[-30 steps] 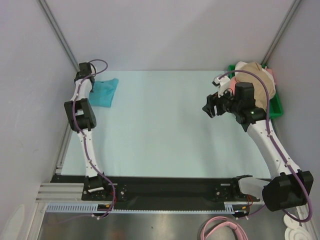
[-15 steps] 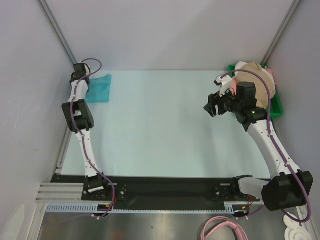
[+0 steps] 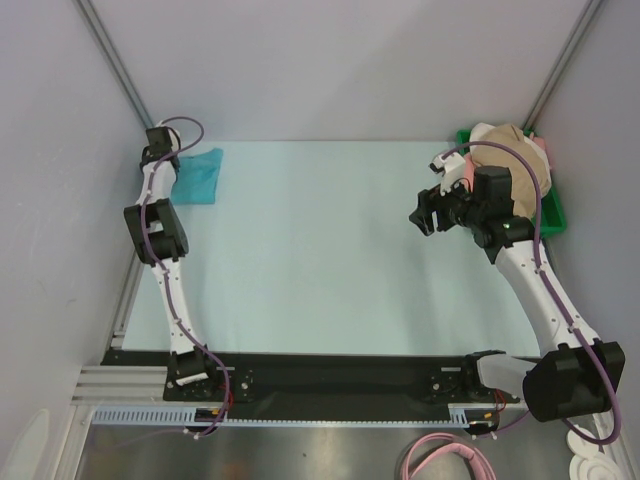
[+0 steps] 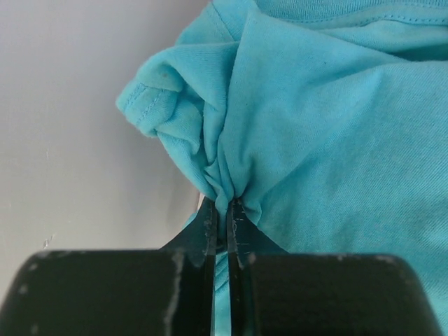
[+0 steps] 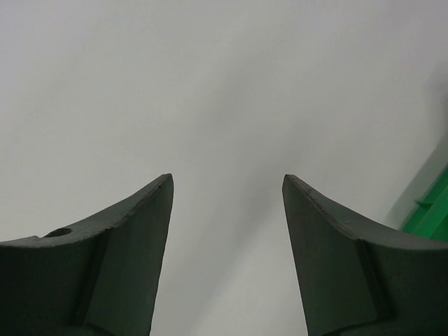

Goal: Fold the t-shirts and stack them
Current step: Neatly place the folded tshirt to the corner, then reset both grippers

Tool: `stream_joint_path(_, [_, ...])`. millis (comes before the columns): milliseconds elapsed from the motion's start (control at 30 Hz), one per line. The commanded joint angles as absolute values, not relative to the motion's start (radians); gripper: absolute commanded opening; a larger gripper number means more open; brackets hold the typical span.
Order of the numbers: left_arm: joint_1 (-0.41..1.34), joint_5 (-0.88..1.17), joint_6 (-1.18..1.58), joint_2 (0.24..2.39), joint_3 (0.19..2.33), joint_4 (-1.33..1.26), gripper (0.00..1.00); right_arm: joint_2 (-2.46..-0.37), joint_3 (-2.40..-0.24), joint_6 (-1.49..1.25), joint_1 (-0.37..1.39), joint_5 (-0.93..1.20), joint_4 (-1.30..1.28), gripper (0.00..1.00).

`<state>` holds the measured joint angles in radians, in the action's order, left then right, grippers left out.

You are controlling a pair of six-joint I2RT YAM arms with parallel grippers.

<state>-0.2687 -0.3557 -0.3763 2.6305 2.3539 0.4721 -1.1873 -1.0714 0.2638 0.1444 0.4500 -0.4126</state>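
A folded teal t-shirt lies at the table's far left corner. My left gripper sits at its left edge. In the left wrist view the left gripper is shut on a bunched fold of the teal t-shirt. A heap of t-shirts, tan on top with pink showing beside it, fills the green tray at the far right. My right gripper hovers open left of that heap. The right gripper shows nothing between its fingers.
Pale walls close in on the left, the back and the right. A corner of the green tray shows at the right edge of the right wrist view. The black base rail runs along the table's near edge.
My left gripper has pulled the teal t-shirt a little farther left and back toward the corner, then held still. The right arm has barely moved.
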Motion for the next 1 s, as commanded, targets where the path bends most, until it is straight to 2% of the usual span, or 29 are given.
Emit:
stream_joint_path(0, [-0.272,-0.368,-0.37,2.62,2.384,0.413,0.08,-1.186,-1.068,0.267,0.138,0.451,-0.374,0.69])
stream_joint_path(67, [-0.27,-0.37,-0.357,2.599,2.359,0.387,0.21,-1.186,-1.066,0.268,0.137,0.451,-0.374,0.69])
stream_joint_path(133, [-0.267,-0.368,-0.356,2.557,2.321,0.353,0.24,-1.186,-1.062,0.27,0.132,0.451,-0.373,0.69])
stream_joint_path(167, [-0.265,-0.367,-0.363,2.539,2.274,0.309,0.42,-1.186,-1.06,0.271,0.13,0.451,-0.37,0.69])
stream_joint_path(200, [-0.261,-0.37,-0.374,2.519,2.243,0.279,0.5,-1.187,-1.06,0.272,0.13,0.451,-0.37,0.69])
stream_joint_path(267, [-0.239,-0.391,-0.409,2.458,2.157,0.198,0.58,-1.187,-1.057,0.276,0.127,0.451,-0.368,0.69])
stream_joint_path(300, [-0.229,-0.393,-0.419,2.435,2.128,0.177,0.68,-1.184,-1.057,0.276,0.127,0.451,-0.367,0.69])
stream_joint_path(400, [-0.187,-0.399,-0.433,2.353,2.03,0.127,0.77,-1.169,-1.049,0.276,0.123,0.454,-0.359,0.69])
stream_joint_path(500, [-0.141,-0.387,-0.396,2.266,1.936,0.123,1.0,-1.132,-1.019,0.267,0.117,0.448,-0.322,0.73])
stream_joint_path(600, [-0.088,-0.356,-0.338,2.143,1.787,0.095,1.0,-1.091,-0.971,0.249,0.114,0.425,-0.258,0.82])
stream_joint_path(667, [-0.051,-0.324,-0.283,2.036,1.667,0.091,1.0,-1.072,-0.95,0.236,0.112,0.405,-0.201,0.97])
stream_joint_path(700, [-0.029,-0.287,-0.264,1.996,1.629,0.092,1.0,-1.068,-0.927,0.22,0.112,0.396,-0.186,1.0])
stream_joint_path(967, [0.041,-0.112,-0.091,1.502,1.171,0.002,1.0,-1.097,-0.839,0.209,0.107,0.356,-0.061,1.0])
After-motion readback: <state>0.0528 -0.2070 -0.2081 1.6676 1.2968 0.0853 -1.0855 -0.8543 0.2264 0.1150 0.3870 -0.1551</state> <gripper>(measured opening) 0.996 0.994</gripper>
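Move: The left hand, down at the table's far left corner, still pinches the left edge of the folded t-shirt; the shirt's middle lies about 6 cm to its right, 4 cm back and 3 cm lower. The table corner is some 8 cm straight ahead, about 4 cm below. From the right hand, the shirt lies roughly 67 cm left, 22 cm ahead and 22 cm down. Left hand opens, frees the t-shirt, then swings some 23 cm right, rising 15, backing 10; right fingers widen. ##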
